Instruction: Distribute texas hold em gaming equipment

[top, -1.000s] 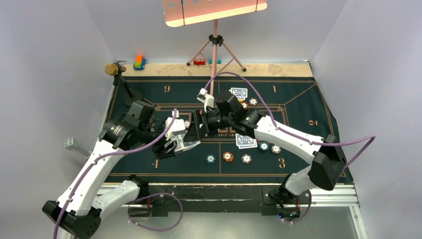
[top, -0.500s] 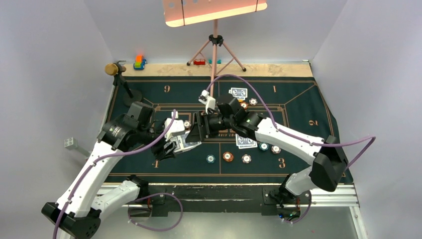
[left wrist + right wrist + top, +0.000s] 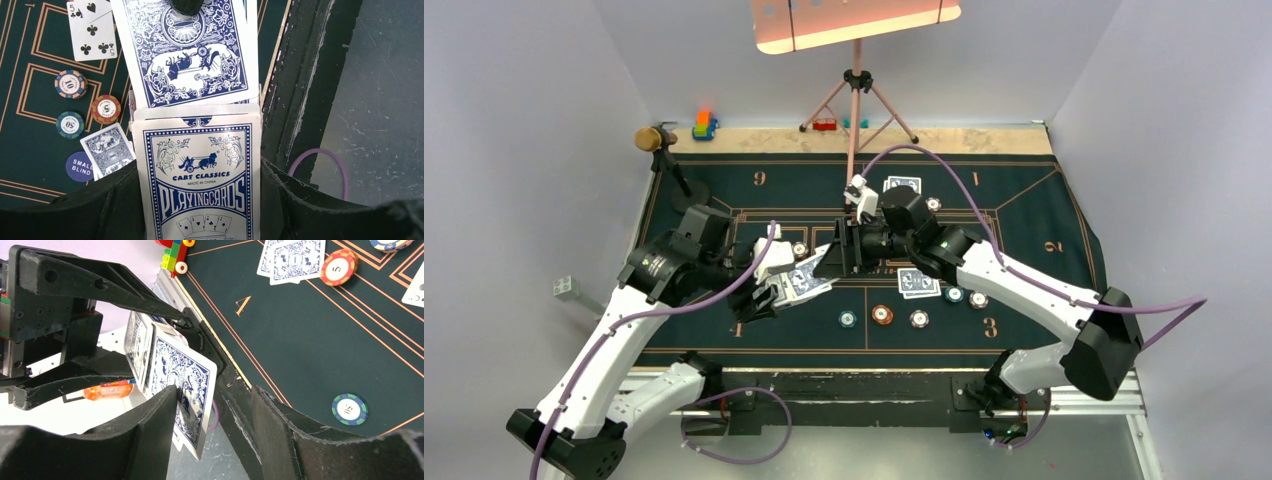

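Note:
My left gripper [image 3: 200,202] is shut on a blue-and-white playing card box [image 3: 200,180], held above the felt at the left [image 3: 796,284]. A blue-backed card [image 3: 185,55] sticks out of the box's open end. My right gripper [image 3: 215,410] faces it from the right [image 3: 839,258]. Its jaws stand apart around that card [image 3: 182,385], which lies against one finger only. On the felt are card pairs [image 3: 904,185] [image 3: 919,283] and poker chips [image 3: 882,314] [image 3: 954,294]. Face-up cards [image 3: 92,30] lie beneath.
A gold-headed microphone [image 3: 656,139] and toy blocks [image 3: 704,125] sit at the back left. A tripod [image 3: 857,100] stands at the back centre. The dark felt mat [image 3: 1024,200] ends near the arm bases. A Small Blind button [image 3: 80,166] lies by several chips.
My right gripper has shifted to the right and its jaws have narrowed. A blue-backed card now shows between the two grippers, out of the box. The left gripper has stayed put.

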Action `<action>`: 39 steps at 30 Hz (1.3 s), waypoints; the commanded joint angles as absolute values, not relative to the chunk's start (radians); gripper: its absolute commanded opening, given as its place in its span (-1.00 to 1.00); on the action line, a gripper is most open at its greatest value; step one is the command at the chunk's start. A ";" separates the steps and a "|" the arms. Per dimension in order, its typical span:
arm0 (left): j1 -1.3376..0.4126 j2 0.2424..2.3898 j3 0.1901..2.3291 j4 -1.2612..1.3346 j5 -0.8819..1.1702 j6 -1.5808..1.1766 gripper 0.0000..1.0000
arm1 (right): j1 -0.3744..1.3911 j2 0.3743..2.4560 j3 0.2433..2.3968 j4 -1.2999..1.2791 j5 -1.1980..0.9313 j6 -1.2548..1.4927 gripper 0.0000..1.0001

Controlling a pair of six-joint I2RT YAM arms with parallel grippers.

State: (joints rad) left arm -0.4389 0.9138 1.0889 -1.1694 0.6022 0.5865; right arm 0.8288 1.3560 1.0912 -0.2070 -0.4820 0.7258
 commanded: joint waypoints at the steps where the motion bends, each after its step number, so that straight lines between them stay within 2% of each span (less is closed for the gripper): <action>1: -0.436 0.895 1.130 -1.150 0.643 0.578 -1.00 | 0.815 1.323 1.079 -0.214 -0.465 0.717 0.14; 15: -0.437 0.895 1.130 -1.156 0.647 0.580 -1.00 | 0.792 1.264 1.099 -0.247 -0.423 0.696 -0.18; 21: -0.437 0.895 1.130 -1.158 0.649 0.580 -1.00 | 0.790 1.241 1.115 -0.271 -0.388 0.682 -0.52; 26: -0.436 0.894 1.128 -1.161 0.650 0.581 -1.00 | 0.781 1.221 1.147 -0.307 -0.373 0.668 -0.72; 34: -0.437 0.894 1.125 -1.160 0.648 0.584 -1.00 | 0.748 1.167 1.172 -0.305 -0.407 0.671 -0.85; 39: -0.437 0.897 1.125 -1.160 0.650 0.583 -1.00 | 0.744 1.154 1.173 -0.270 -0.459 0.684 -0.79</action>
State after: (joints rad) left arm -0.4389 0.9092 1.0889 -1.1767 0.6098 0.5865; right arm 0.7475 1.1759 1.1336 -0.3038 -0.4149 0.6884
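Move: The top card on the deck in the left hand lies about 4 cm left of the right hand, 2 cm back and slightly lower, one right finger already against it. The deck box is roughly 9 cm to the right hand's left and 4 cm back. On the table some 18 cm below, the green chip sits about 6 cm back and 3 cm right. From the left hand, that card is about 8 cm right and 2 cm ahead. The right hand closes its fingers onto the top card's end, drawing up about 6 cm and rightward off the deck. ##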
